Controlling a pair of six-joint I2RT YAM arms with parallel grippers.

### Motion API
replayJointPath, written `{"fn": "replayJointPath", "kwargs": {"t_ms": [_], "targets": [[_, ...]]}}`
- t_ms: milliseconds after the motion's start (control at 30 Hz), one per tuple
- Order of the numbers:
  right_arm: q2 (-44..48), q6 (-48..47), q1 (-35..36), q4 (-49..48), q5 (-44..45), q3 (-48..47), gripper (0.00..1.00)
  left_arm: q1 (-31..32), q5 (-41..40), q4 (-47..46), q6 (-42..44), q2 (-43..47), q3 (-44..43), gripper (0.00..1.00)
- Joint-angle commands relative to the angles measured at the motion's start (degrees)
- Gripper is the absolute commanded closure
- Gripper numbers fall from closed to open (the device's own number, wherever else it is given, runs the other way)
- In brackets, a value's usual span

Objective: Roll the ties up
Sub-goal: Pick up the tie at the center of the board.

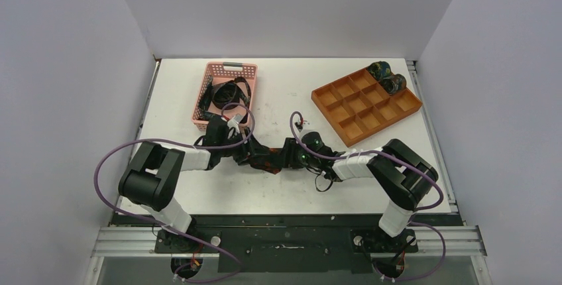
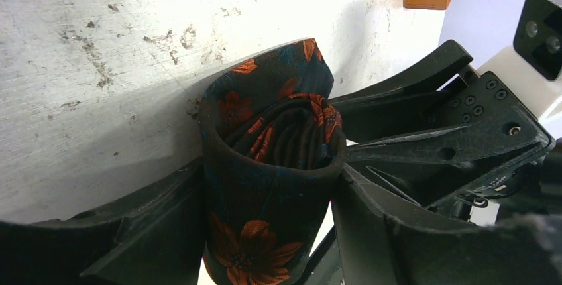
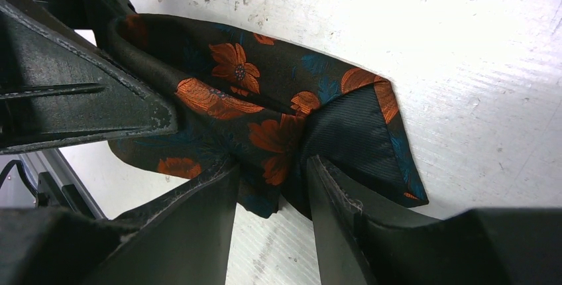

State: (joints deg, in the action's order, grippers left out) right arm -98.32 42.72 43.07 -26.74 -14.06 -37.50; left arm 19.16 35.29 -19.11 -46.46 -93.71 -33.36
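Observation:
A dark tie with orange flowers (image 1: 263,162) lies on the white table between my two grippers. In the left wrist view its rolled part (image 2: 268,166) stands as an open-topped cylinder, and my left gripper (image 2: 272,189) presses it from both sides. My right gripper (image 3: 273,166) is shut on the bunched fabric near the tie's pointed wide end (image 3: 358,129), which lies flat on the table. From above, the left gripper (image 1: 240,152) and right gripper (image 1: 283,156) almost meet. Two rolled ties (image 1: 386,76) sit in the orange tray's far corner. More ties (image 1: 227,94) lie loose in the pink basket.
The pink mesh basket (image 1: 205,114) stands just behind my left gripper. The orange compartment tray (image 1: 361,107) lies at the back right, beyond my right arm. Grey walls close the table on three sides.

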Motion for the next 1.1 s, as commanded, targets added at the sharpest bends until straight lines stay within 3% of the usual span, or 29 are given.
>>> {"fn": "replayJointPath", "kwargs": {"t_ms": [0, 133, 433, 533, 733, 1067], "targets": [[-1.99, -1.15, -0.36, 4.95, 1.66, 2.23, 0.57, 0.71, 3.20, -4.90, -0.91, -1.06, 0.38, 0.41], [-2.15, -1.08, -0.39, 4.70, 1.51, 2.35, 0.57, 0.76, 3.52, -6.52, -1.55, -0.94, 0.95, 0.46], [0.06, -0.80, -0.40, 6.12, 1.47, 1.62, 0.55, 1.28, 4.97, -10.43, -3.86, 0.40, 2.81, 1.00], [3.00, -0.84, -0.38, 8.64, 2.31, 0.76, 0.51, 1.08, 4.31, -10.57, -5.11, 2.69, 3.89, 1.00], [15.61, -1.71, -2.72, 22.40, 9.74, -3.14, 0.31, -0.31, 1.48, -9.27, -8.32, 13.08, 6.81, 1.00], [34.99, 0.21, -22.60, 38.19, 21.59, -1.79, 0.26, -2.76, -0.86, 5.13, -6.68, 31.39, 2.21, 1.00]]}}
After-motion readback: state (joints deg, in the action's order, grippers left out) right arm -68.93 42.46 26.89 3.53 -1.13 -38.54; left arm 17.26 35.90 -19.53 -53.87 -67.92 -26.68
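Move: The rolled tie is bunched between the two grippers at fingertip height. Its middle lies roughly 2 cm to the right of the left hand point, and about 3 cm to the left of the right hand point. Counted from the left hand, the pink basket's middle is some 21 cm ahead and 14 cm to the left. The wooden tray's middle is about 18 cm ahead of the right hand and 28 cm to its right. The tie, already between both sets of fingers, is pinched by the left gripper as it closes almost in place. Only then does the right gripper open wider and back off to the right and up towards the tray, some 14 cm sideways, bending forward late and turning clockwise. Meanwhile the left arm keeps its grip, lifts about 10 cm almost straight up and tips its fingers upward. ##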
